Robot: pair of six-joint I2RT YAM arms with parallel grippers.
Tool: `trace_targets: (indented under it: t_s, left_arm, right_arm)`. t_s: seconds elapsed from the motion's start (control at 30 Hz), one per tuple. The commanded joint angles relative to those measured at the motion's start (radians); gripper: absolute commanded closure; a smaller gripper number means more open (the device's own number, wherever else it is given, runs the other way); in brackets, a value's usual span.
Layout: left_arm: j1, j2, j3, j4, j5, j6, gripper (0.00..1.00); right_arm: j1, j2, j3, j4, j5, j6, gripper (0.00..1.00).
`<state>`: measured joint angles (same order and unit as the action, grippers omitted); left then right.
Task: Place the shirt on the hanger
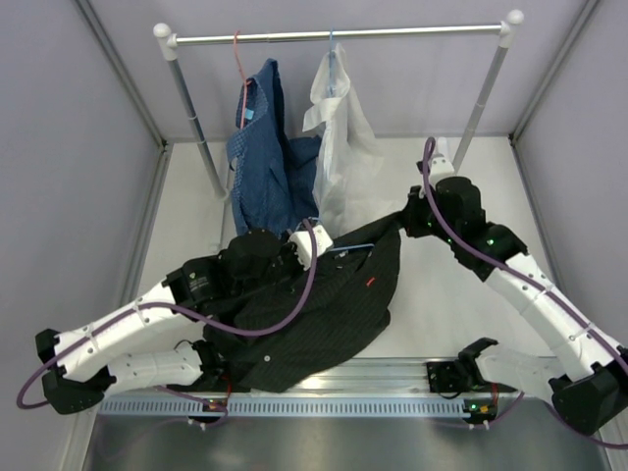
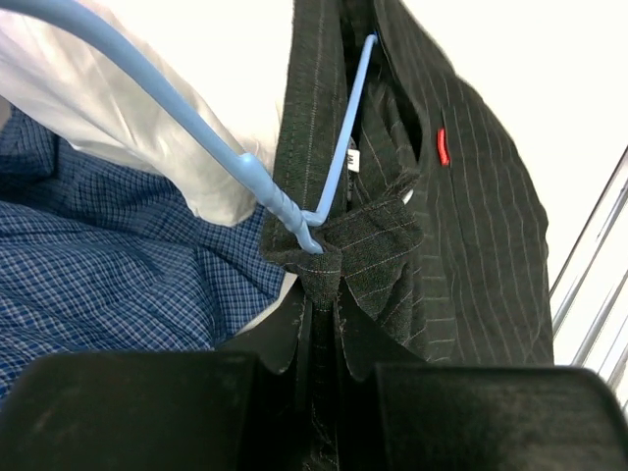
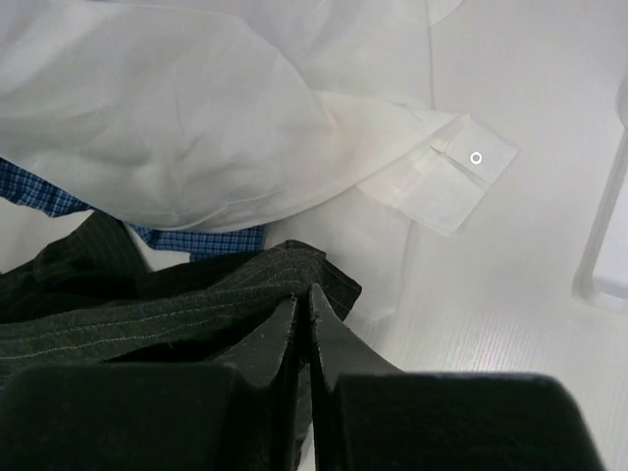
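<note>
The black pinstriped shirt [image 1: 324, 314] lies bunched on the table between the arms and is stretched between both grippers. My left gripper [image 1: 299, 245] is shut on a fold of the shirt [image 2: 481, 245] near its collar. The light-blue wire hanger [image 2: 196, 123] has its twisted neck right at that fold, and one wire arm runs up inside the shirt's neck opening. From above only a short piece of the hanger [image 1: 348, 247] shows. My right gripper [image 1: 404, 221] is shut on an edge of the shirt [image 3: 147, 304], well above the table.
A blue patterned shirt [image 1: 265, 167] and a white shirt [image 1: 343, 147] hang from the rack rod [image 1: 392, 34] at the back, their lower parts reaching the table close to both grippers. The white shirt's cuff [image 3: 442, 177] lies ahead of the right gripper. Rack legs [image 1: 481, 98] stand behind.
</note>
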<state>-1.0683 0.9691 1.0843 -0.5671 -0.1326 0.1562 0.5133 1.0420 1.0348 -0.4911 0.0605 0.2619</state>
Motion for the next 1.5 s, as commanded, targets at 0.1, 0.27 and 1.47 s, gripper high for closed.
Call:
trace_targets:
  t_s: [0.1,0.27,1.47]
  left_arm:
    - [-0.01,0.008,0.014,-0.01,-0.074,-0.038,1.0]
    - [-0.01,0.071,0.162,0.015,-0.277,-0.217,1.0]
    - [-0.009,-0.098,-0.018,0.371,0.443,-0.006,1.0]
  right_arm:
    - [0.005,-0.01,0.032,0.115,-0.186,0.022,1.0]
    - [0.088,-0.092,-0.004,0.198,-0.321,0.103,1.0]
    - [0.375,-0.525,0.131,-0.222,-0.229,-0.142,0.36]
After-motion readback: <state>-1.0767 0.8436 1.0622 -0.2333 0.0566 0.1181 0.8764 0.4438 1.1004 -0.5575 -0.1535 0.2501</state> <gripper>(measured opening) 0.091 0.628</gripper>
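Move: The hanger's free end lies about 7 cm to the right hand's left and 5 cm back, roughly level with it. That hand already pinches the black shirt's edge. The white shirt hangs some 14 cm to its left and 13 cm farther out. From the left hand, which still holds hanger neck and collar, that free end is about 11 cm right, 5 cm ahead and slightly lower; the blue garment is some 13 cm left, 20 cm ahead. The black shirt's pinched edge is carried by the right hand about 13 cm back and 11 cm left across the hanger's free end, rising then dipping as the wrist turns counter-clockwise some 30 degrees; the fingers then open, and the hand backs off right, up and back. The left keeps its pinch on hanger and collar, lifting them 10 cm, rolling its left side down and swinging first forward, then back. ##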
